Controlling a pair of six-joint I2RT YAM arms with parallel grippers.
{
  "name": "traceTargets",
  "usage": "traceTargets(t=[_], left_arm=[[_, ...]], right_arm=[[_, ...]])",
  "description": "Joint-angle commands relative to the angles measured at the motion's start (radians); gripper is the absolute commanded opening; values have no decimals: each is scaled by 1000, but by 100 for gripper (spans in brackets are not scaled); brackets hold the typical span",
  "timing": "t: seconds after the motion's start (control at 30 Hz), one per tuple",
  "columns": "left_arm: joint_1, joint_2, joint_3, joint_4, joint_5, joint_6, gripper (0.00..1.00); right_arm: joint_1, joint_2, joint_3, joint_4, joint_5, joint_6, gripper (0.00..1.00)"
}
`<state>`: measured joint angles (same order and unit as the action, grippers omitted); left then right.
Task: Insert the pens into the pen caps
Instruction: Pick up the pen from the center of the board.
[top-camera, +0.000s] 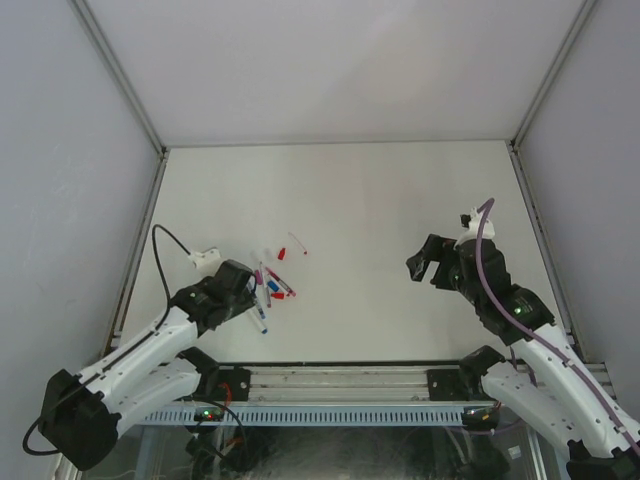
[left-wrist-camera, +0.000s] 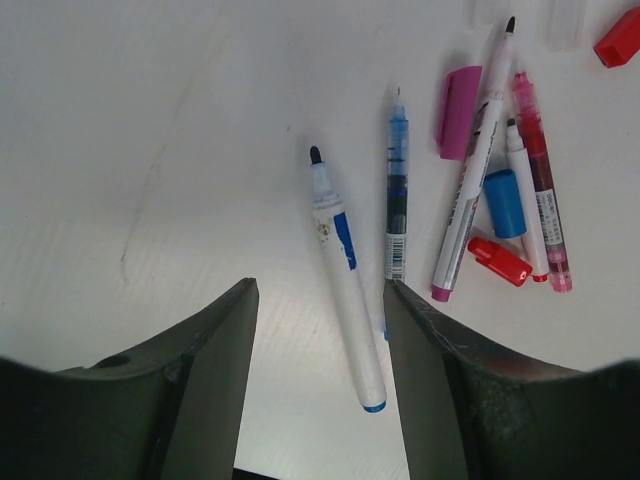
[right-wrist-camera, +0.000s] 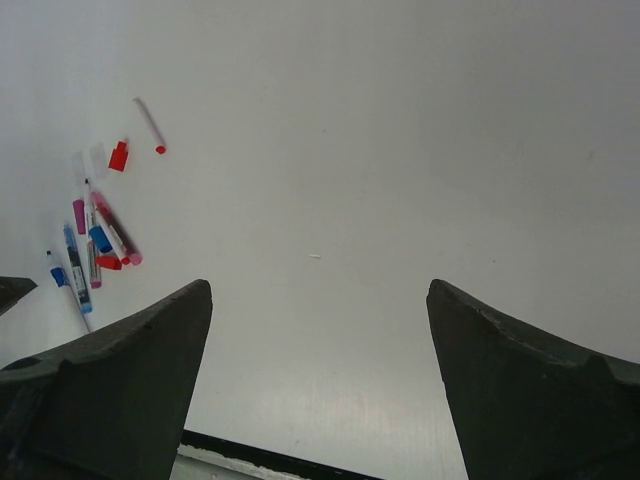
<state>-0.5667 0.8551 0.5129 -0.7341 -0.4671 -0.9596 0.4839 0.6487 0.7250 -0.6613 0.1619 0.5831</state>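
Several pens lie in a loose pile (top-camera: 270, 288) at the table's left. My left gripper (left-wrist-camera: 318, 288) is open and low over the table. A white pen with a blue end (left-wrist-camera: 345, 290) lies between its fingers, close to the right one. Beside it lie a clear blue pen (left-wrist-camera: 397, 190), a white pen with a magenta end (left-wrist-camera: 475, 180) and a pink-red pen (left-wrist-camera: 540, 190). Among them are pen caps: magenta (left-wrist-camera: 458, 112), blue (left-wrist-camera: 505, 203) and red (left-wrist-camera: 499, 261). My right gripper (right-wrist-camera: 318, 285) is open with nothing in it, far to the right (top-camera: 428, 268).
Apart from the pile lie another red cap (top-camera: 282, 253) and a thin pen with a red end (top-camera: 298, 243). White walls enclose the table on three sides. A metal rail (top-camera: 340, 380) runs along the near edge between the arm bases.
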Motion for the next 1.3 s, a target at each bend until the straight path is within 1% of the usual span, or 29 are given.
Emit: traceTargets(t=[0.0,0.5,0.8,0.93,1.07,1.27], left_arm=[[-25,23,-18,73,6,-32,59],[-30,73,-66,93,-8,-53,58],[-30,119,-98,156,8,-54,53],[-30,136,-101,173,8,-54,49],[-30,155,-105,183,9,-54,42],[-30,164,-117,196,12,-58,36]], right_arm=[[-4,9,1,63,-14,-8,88],[-3,27,-25,91,-43,21,88],[-2,48,-27,116,-72,30,87],[0,51,-26,116,-75,30,87],[-1,48,-26,108,-73,32,87],[0,48,-26,104,-72,30,87]])
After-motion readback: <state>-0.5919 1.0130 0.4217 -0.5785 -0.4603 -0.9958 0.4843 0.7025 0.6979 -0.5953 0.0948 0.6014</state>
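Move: The blue-and-white pen lies almost under the left gripper: its middle is about 5 cm below, 1 cm back and 1 cm to the right. At about that same depth, the blue ink pen is some 3 cm ahead and 2 cm right, the pink-ended pen 6 cm ahead and 5 cm right, the red cap 4 cm ahead and 8 cm right. From the right hand, the blue-and-white pen is roughly 42 cm left, 3 cm back and 17 cm below. Bring the left gripper nearly straight down, about 4.5 cm, onto the blue-and-white pen, so the fingertips come to either side of its barrel near the blue band. Keep the wrist almost as it is; hold the half-open gap at first, then narrow it by about a third over the last part without shutting. Let the empty right hand ease about 2 cm left and 1 cm down. ##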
